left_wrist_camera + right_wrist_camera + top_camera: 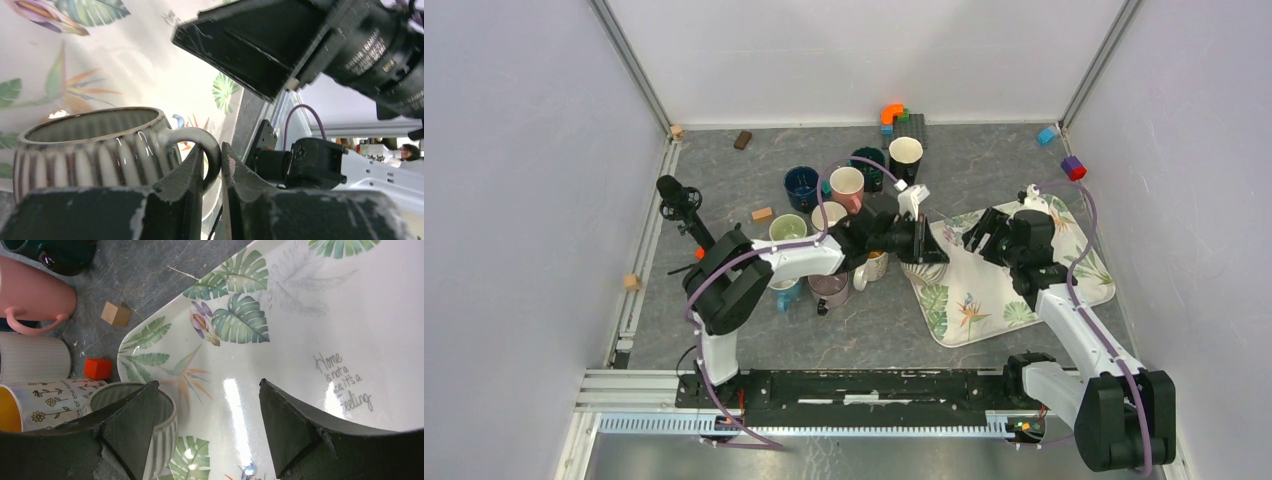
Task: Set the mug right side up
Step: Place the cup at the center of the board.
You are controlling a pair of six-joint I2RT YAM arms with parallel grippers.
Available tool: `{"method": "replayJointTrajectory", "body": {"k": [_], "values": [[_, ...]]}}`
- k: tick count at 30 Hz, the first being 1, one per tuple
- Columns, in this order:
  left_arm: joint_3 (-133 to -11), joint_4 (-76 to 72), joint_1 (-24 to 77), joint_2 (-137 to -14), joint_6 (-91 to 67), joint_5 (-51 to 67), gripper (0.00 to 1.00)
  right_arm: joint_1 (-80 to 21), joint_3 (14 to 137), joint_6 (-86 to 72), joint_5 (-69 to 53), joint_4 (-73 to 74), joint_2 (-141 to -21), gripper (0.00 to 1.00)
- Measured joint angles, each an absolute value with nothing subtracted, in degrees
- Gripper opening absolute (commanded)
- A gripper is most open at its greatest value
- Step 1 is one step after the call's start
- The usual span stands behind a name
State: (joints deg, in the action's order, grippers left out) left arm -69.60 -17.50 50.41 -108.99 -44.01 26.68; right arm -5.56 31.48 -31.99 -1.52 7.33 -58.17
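Observation:
A grey-and-white ribbed mug (pixel 95 145) is held mouth-up in the air over the left edge of the floral tray (pixel 984 290). My left gripper (pixel 212 148) is shut on its looped handle (pixel 200 135), one finger inside the loop and one outside. From the top camera the mug is partly hidden under my left gripper (pixel 921 240). In the right wrist view the mug (pixel 167 422) shows its open mouth, partly behind my left finger. My right gripper (pixel 207 382) hangs open over the tray (pixel 300 315), just right of the mug, with nothing between its fingers. It appears in the top view too, as right gripper (pixel 984 232).
Several other mugs crowd the table left of the tray: a pink mug (pixel 847 186), a blue one (pixel 801 185), a white-rimmed dark cup (pixel 905 155), and a flower-printed mug (pixel 45 400). A wooden cube (pixel 115 314) and a red cube (pixel 97 368) lie by the tray's edge.

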Motion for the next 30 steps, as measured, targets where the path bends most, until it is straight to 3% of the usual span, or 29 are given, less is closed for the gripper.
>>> {"method": "replayJointTrajectory", "body": {"k": [13,30], "values": [[-54.4,-25.4,55.6,-94.1,-40.9,20.9,0.02,-6.9,30.2,-30.1,-6.1,7.5,-57.5,0.79],[-30.3,-39.9,65.6,-83.8,-36.3,3.1,0.02,-17.0,28.3,-29.6,-4.4,8.8,-55.7,0.79]]}}
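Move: The left hand holds the ribbed mug by its handle over the tray's left edge. The open spot nearer than the floral mug lies about 7 cm back and 11 cm to this hand's left, some 13 cm below. The floral mug stands about 5 cm ahead and 12 cm left, the mauve mug about 21 cm left and nearly level, both some 9 cm lower. From the right hand, the ribbed mug is about 11 cm left and 5 cm back, slightly lower. Back and to the left, about 13 cm in all, the left hand carries the ribbed mug off the tray's edge towards the open spot, arching up some 3 cm, then sinking just below its starting height. It keeps its pinch on the handle and tilts its far side up about 15 degrees. The right hand, open and empty, trails left and somewhat back over the tray, turning counter-clockwise about 15 degrees. ##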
